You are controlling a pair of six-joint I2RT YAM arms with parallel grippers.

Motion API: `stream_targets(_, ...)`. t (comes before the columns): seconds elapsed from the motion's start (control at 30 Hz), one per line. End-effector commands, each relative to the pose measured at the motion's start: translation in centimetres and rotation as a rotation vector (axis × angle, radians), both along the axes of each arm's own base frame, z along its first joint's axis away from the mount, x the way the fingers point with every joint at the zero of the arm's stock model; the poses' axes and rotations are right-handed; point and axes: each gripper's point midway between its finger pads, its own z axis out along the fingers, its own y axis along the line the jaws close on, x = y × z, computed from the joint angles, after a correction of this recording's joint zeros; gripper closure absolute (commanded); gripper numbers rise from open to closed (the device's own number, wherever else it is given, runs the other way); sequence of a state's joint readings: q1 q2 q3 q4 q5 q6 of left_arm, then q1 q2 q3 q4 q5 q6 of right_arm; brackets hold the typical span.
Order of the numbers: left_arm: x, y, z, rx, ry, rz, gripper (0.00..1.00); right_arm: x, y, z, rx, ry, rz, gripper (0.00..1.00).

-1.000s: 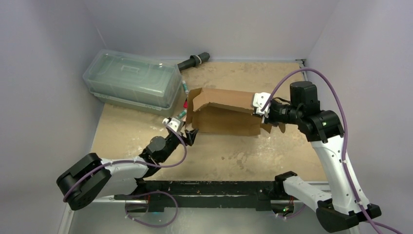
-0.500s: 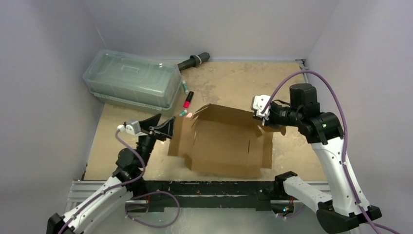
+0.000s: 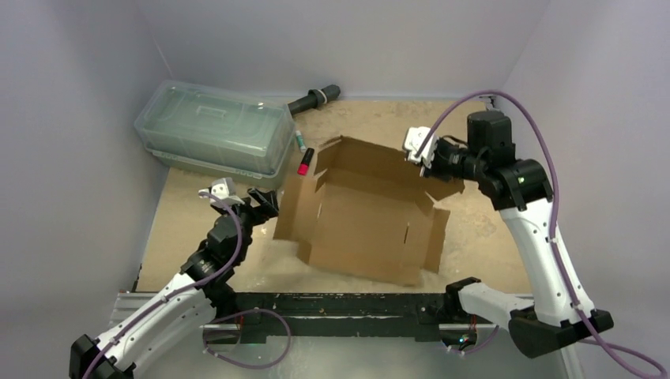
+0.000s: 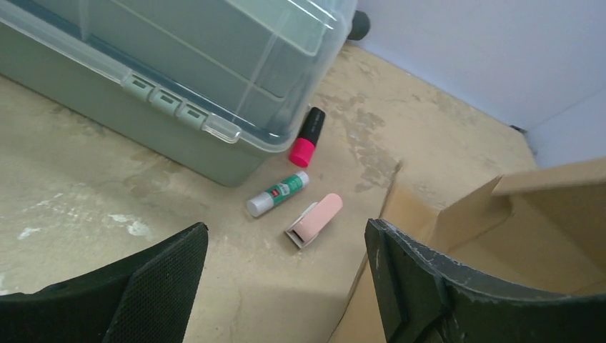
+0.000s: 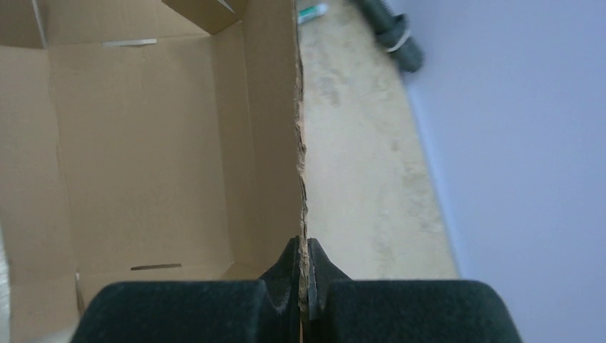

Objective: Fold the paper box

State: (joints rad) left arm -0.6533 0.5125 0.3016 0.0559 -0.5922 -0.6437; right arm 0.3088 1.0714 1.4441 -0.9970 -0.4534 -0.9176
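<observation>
The paper box (image 3: 363, 209) is held open-side up, tilted over the table, a brown corrugated sheet with its walls and flaps partly raised. My right gripper (image 3: 419, 154) is shut on the top edge of its back wall near the right corner; in the right wrist view the fingers (image 5: 303, 250) pinch that ragged edge, with the box's inside (image 5: 143, 143) to the left. My left gripper (image 3: 261, 204) hangs open just off the box's left flap, touching nothing. In the left wrist view its jaws (image 4: 286, 232) stand wide apart over bare table, with the box (image 4: 543, 214) at the right.
A clear greenish lidded container (image 3: 213, 134) stands at the back left. By it lie a pink highlighter (image 4: 307, 136), a glue stick (image 4: 277, 194) and a pink stapler (image 4: 318, 218). A black handled tool (image 3: 314, 99) lies at the back wall. Walls close in on three sides.
My left gripper has pulled back left from the box's left end and opened wider. The box has spread open toward the front. My right gripper, still shut, has shifted its edge slightly back.
</observation>
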Motion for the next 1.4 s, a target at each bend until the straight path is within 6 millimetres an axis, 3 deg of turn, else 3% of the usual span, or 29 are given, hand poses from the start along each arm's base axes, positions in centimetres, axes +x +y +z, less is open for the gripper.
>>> stream_targets(0.0,0.8,2.0,0.2,0.015,0.011,0.123,0.19,3.3,0.0,8.5,0.03,-0.278,-0.029,1.0)
stream_targets(0.1,1.0,2.8,0.5,0.012,-0.012,0.158,0.2,3.7,-0.1,10.7,0.01,-0.362,-0.013,1.0)
stream_targets(0.2,1.0,2.9,0.4,0.021,-0.024,0.155,0.19,3.3,0.2,10.9,-0.035,-0.411,0.056,1.0)
stream_targets(0.5,1.6,1.6,-3.1,0.047,0.038,0.1,0.19,-0.1,1.0,3.7,-0.142,-0.292,0.269,1.0)
stream_targets(0.6,1.4,1.6,-3.7,0.05,0.046,0.092,0.2,-1.5,0.9,1.0,-0.153,-0.238,0.306,1.0)
stream_targets(0.73,0.9,2.2,-3.6,0.074,0.021,0.093,0.21,-2.3,0.7,-0.8,-0.144,-0.203,0.297,1.0)
stream_targets(0.83,0.7,2.4,-3.1,0.103,-0.041,0.068,0.23,-2.2,0.4,-0.6,-0.13,-0.204,0.259,1.0)
stream_targets(1.0,1.2,1.5,-1.9,0.147,-0.143,0.016,0.23,-0.5,-0.4,1.4,-0.081,-0.236,0.142,1.0)
stream_targets(1.17,3.6,-0.5,-0.7,0.202,-0.143,-0.038,0.3,-0.1,-0.7,2.1,-0.067,-0.245,0.12,1.0)
stream_targets(1.37,6.9,-1.4,0.3,0.189,-0.174,-0.064,0.45,-1.1,-0.8,1.2,-0.087,-0.22,0.159,1.0)
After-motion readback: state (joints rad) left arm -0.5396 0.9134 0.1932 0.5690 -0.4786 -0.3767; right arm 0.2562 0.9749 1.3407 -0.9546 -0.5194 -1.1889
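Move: My right hand still pinches the box's raised edge. The box's big panel hangs about 13 cm left of it, some 3 cm nearer me and 20 below; the clear table spot lies roughly 10 cm ahead, 10 left and 30 below. From my open left hand, the box's left flap is about 9 cm right, level and slightly lower; the stapler is 7 ahead, 11 right, and the glue stick 10 ahead, 8 right, both some 16 below. Keeping its pinch on the box edge, my right hand swings up about 8 cm and a little forward, tipping the fingers up, then sweeps back and down some 10 cm and eases up to almost where it began. My left hand shifts slightly left, sinks about 5 cm, then reaches about 4 cm forward and slightly right, rolling its left side up, fingers partly closing on nothing, still short of the left flap. ##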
